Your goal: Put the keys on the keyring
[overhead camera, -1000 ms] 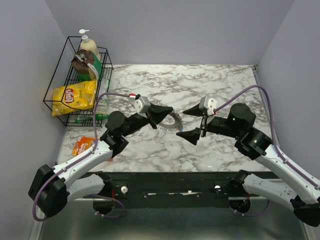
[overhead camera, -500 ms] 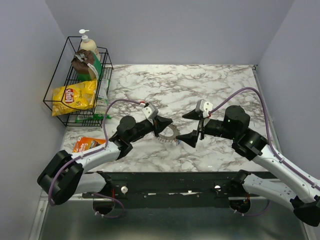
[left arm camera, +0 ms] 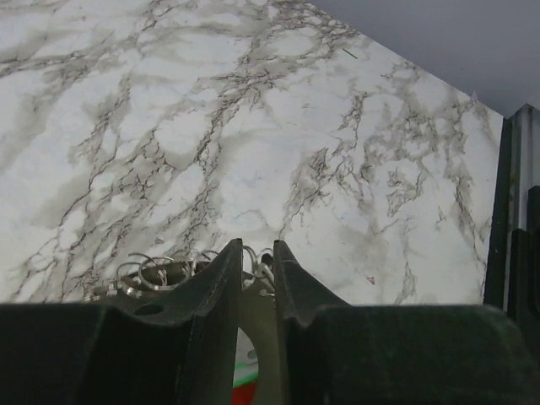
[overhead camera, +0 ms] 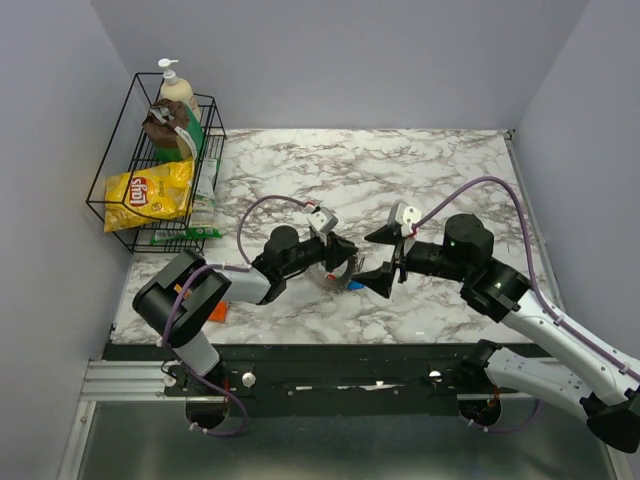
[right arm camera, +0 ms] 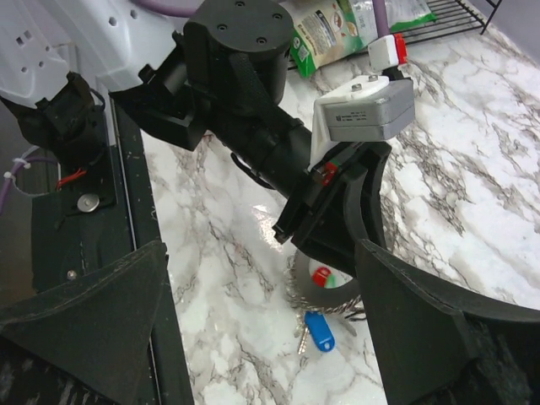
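The keyring (overhead camera: 333, 278) lies on the marble near the table's middle, a grey ring (right arm camera: 305, 280) fringed with small silver keys. A red key head (right arm camera: 321, 275) and a green one (right arm camera: 332, 282) show inside it. A blue-headed key (right arm camera: 320, 331) lies at its near edge (overhead camera: 355, 286). My left gripper (overhead camera: 342, 263) reaches low over the ring. Its jaws (left arm camera: 255, 251) stand a narrow gap apart, astride the ring's rim (left arm camera: 253, 314), open. My right gripper (overhead camera: 362, 258) hangs wide open just right of the ring, holding nothing (right arm camera: 261, 329).
A black wire rack (overhead camera: 108, 200) at the back left holds a yellow chips bag (overhead camera: 148, 195) and a pump bottle (overhead camera: 178, 95). An orange packet (overhead camera: 216, 311) lies under the left arm near the front edge. The left arm stretches low across the near-left table.
The left arm has swung right and down, bringing the keyring from above the table onto the marble, and its jaws have parted a little. The right gripper has sunk a little, still wide open.
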`<state>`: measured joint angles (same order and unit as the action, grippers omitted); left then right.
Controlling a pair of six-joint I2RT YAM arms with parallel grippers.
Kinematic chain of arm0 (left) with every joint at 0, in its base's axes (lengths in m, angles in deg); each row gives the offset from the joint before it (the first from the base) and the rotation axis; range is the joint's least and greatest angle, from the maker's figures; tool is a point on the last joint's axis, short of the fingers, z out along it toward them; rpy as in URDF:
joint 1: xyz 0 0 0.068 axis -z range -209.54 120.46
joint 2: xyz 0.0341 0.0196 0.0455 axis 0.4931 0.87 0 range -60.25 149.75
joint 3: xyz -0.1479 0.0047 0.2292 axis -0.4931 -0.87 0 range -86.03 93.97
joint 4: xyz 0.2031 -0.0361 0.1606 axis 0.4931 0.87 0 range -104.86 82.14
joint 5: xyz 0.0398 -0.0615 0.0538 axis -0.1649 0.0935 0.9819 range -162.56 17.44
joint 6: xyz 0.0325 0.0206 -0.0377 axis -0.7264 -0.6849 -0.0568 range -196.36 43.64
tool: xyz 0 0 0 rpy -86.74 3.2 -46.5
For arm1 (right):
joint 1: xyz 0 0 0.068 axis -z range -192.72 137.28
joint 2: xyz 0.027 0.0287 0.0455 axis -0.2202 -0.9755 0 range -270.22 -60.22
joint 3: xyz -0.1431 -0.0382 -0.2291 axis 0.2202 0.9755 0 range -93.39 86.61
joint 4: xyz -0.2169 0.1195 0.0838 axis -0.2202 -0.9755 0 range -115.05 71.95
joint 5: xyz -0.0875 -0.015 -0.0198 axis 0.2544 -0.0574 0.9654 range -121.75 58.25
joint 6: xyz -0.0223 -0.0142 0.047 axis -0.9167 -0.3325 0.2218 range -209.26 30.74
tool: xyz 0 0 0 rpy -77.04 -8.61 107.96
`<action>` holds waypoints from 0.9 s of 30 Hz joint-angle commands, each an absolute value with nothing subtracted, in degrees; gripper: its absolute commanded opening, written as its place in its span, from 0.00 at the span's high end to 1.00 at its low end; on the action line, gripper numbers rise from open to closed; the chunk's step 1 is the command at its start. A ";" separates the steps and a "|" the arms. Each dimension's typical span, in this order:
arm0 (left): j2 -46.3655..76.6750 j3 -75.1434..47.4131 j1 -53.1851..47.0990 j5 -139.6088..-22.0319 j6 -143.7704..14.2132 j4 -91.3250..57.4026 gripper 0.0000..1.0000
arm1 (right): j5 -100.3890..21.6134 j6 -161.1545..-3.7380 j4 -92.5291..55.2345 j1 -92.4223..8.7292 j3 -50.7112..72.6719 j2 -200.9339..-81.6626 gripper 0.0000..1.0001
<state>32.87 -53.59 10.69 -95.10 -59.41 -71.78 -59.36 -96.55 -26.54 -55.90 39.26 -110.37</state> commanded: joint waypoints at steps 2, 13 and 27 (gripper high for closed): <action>33.36 -51.58 10.97 -93.66 -58.69 -77.70 0.55 | -57.32 -95.59 -26.49 -56.14 39.86 -108.29 0.00; 19.21 -48.95 10.80 -89.71 -62.40 -62.97 0.01 | -55.74 -94.54 -26.84 -56.14 38.98 -107.94 0.00; 11.73 -41.21 10.54 -73.80 -54.74 -35.69 0.01 | -55.30 -91.99 -24.03 -56.14 38.19 -109.61 0.00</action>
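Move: The keyring is right at the left gripper's tips, its middle about 5 cm to their left, 2 cm back and 4 cm below. The black key lies some 3 cm to the right of the tips and level with them, the blue tag roughly 5 cm straight back, and the red tag about 4 cm back and 5 cm left, all on or near the table. From the right gripper the keyring is about 8 cm ahead, 6 cm left and 17 cm lower. Spread the left gripper's part-open fingers wide to come free of the keyring's edge, then lift almost straight up about 13 cm, away from the keyring. As you near the top, ease a few centimetres left and slightly forward and turn the hand some 15 degrees counter-clockwise. Keep the right gripper in place, wide open. ##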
